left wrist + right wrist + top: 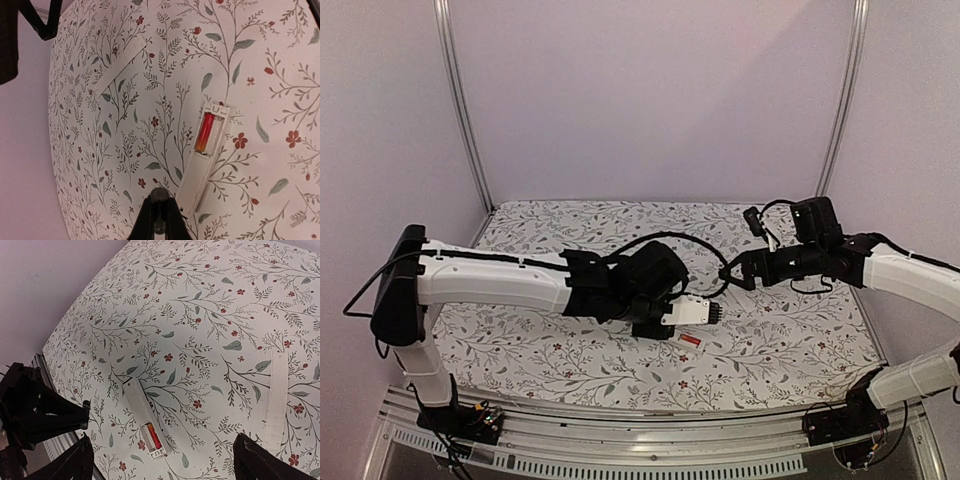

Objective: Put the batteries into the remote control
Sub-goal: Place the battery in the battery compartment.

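The white remote control (202, 172) lies on the flowered cloth with its compartment open. One red battery (205, 131) sits in a slot there, and the slot beside it is bare. The right wrist view shows the same remote control (141, 410) and battery (154, 436). My left gripper (160, 200) hovers just beside the remote's plain end. It is shut and empty. My right gripper (162, 465) hangs open high above the remote. From above, the left gripper (655, 328) is next to the red battery (690, 340).
A thin flat white cover strip (122, 65) lies loose on the cloth, well away from the remote; it is also in the right wrist view as the cover strip (277, 400). Pale lavender walls enclose the table. The right gripper (728, 275) hangs near the left arm's wrist.
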Action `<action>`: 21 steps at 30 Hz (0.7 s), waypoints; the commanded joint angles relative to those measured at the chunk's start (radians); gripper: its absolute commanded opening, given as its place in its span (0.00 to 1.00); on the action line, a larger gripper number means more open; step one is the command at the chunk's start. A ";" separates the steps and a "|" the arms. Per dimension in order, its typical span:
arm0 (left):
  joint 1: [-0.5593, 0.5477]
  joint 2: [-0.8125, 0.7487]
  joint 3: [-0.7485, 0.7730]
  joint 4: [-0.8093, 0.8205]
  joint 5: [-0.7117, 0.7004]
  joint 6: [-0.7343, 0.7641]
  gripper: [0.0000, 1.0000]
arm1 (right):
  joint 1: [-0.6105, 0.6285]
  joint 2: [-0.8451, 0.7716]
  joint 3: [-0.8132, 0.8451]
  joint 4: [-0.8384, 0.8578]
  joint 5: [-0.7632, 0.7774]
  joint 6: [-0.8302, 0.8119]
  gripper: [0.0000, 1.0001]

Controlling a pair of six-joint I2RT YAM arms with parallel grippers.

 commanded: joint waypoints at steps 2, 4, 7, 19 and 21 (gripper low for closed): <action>-0.019 0.143 0.163 -0.186 -0.067 0.030 0.00 | -0.017 -0.090 -0.019 -0.057 0.042 0.028 0.95; -0.020 0.180 0.175 -0.194 -0.077 0.044 0.00 | -0.019 -0.101 -0.050 -0.061 0.059 0.047 0.95; -0.014 0.215 0.174 -0.196 -0.065 0.072 0.00 | -0.029 -0.121 -0.095 -0.060 0.083 0.071 0.95; 0.026 0.280 0.252 -0.216 0.080 0.123 0.00 | -0.036 -0.167 -0.246 0.024 0.111 0.229 0.95; 0.036 0.288 0.260 -0.216 0.088 0.125 0.00 | -0.037 -0.168 -0.264 0.045 0.110 0.250 0.94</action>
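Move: The remote's battery compartment, with the red battery already in its far slot, lies about 5 cm to the right of the left hand, level with it fore and aft and some 11 cm below; that hand already holds the dark battery. The remote's middle is about 2 cm ahead and 1 cm to its right. The loose white cover lies roughly 13 cm ahead and 15 cm right. From the right hand, the compartment is about 6 cm back, 6 cm left and 16 cm below. The dark battery, still pinched in the left fingers, is lowered about 6 cm towards the open compartment after a short shift right and forward, easing a little farther right at the end, while the fingers tip some 15 degrees steeper downward. The right hand stays wide open; after a small rise it sinks about 5 cm and drifts right and back. ##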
